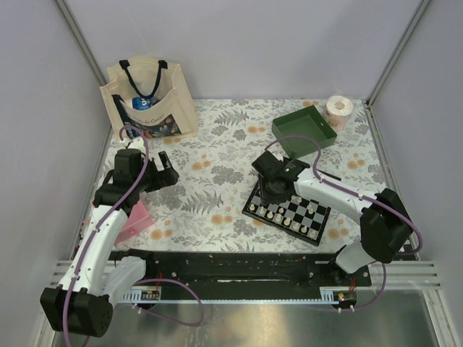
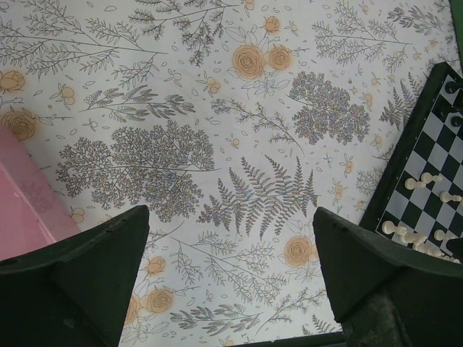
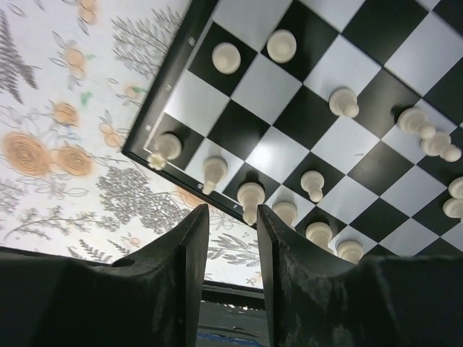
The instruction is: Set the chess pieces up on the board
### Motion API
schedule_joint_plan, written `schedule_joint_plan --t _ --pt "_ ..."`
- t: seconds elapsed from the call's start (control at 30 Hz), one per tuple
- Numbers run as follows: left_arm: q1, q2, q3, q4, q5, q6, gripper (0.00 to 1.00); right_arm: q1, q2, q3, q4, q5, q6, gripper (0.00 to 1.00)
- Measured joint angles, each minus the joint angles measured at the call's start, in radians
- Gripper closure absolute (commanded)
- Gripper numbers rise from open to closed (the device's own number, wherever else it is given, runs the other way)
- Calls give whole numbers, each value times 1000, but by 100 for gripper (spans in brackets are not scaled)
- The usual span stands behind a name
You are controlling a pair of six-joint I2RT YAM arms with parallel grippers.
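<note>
The board (image 1: pixel 298 210) lies right of centre, with several cream chess pieces (image 1: pixel 278 215) along its near side. My right gripper (image 1: pixel 271 195) hovers over the board's left end. In the right wrist view its jaws stand a little apart, open, with nothing between them (image 3: pixel 233 217). A cream piece (image 3: pixel 250 196) stands on the board (image 3: pixel 304 116) just past the fingertips. More cream pieces (image 3: pixel 343 101) are spread over the squares. My left gripper (image 1: pixel 170 176) is open wide over the tablecloth (image 2: pixel 230 213), holding nothing. The board's edge (image 2: pixel 427 152) shows at its right.
A green tray (image 1: pixel 304 129) sits behind the board, with a tape roll (image 1: pixel 338 108) at the back right. A tote bag (image 1: pixel 148 101) stands at the back left. A pink object (image 1: pixel 135 219) lies beside the left arm.
</note>
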Motion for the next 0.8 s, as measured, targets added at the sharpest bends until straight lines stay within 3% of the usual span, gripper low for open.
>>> schedule_joint_plan --t 0.23,0.8 --pt "0 0 0 0 0 0 1 -21 11 105 -4 18 -19 57" --pt "0 0 0 0 0 0 1 -89 262 242 35 -5 -36 58"
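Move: The right hand hovers empty over the front rank. The white pawn nearest the board's left edge lies about 7 cm ahead, 2 cm left and 3 cm down. At that same depth, a second pawn stands about 8 cm ahead and 1 cm right, a third 5 cm ahead and 5 cm right, and a front-rank piece 2 cm behind and 1 cm right. From the left hand, the left-edge pawn is roughly 31 cm right, 3 cm ahead and 13 cm down. Touching nothing that can be made out, the right hand heads for the left-edge white pawn, away from the front rank: it arcs forward about 7 cm and a little left, first climbing some 3 cm, then sinking about 4 cm until the fingertips come close over the pawn. The fingers stay partly open and the wrist keeps nearly the same downward tilt. ##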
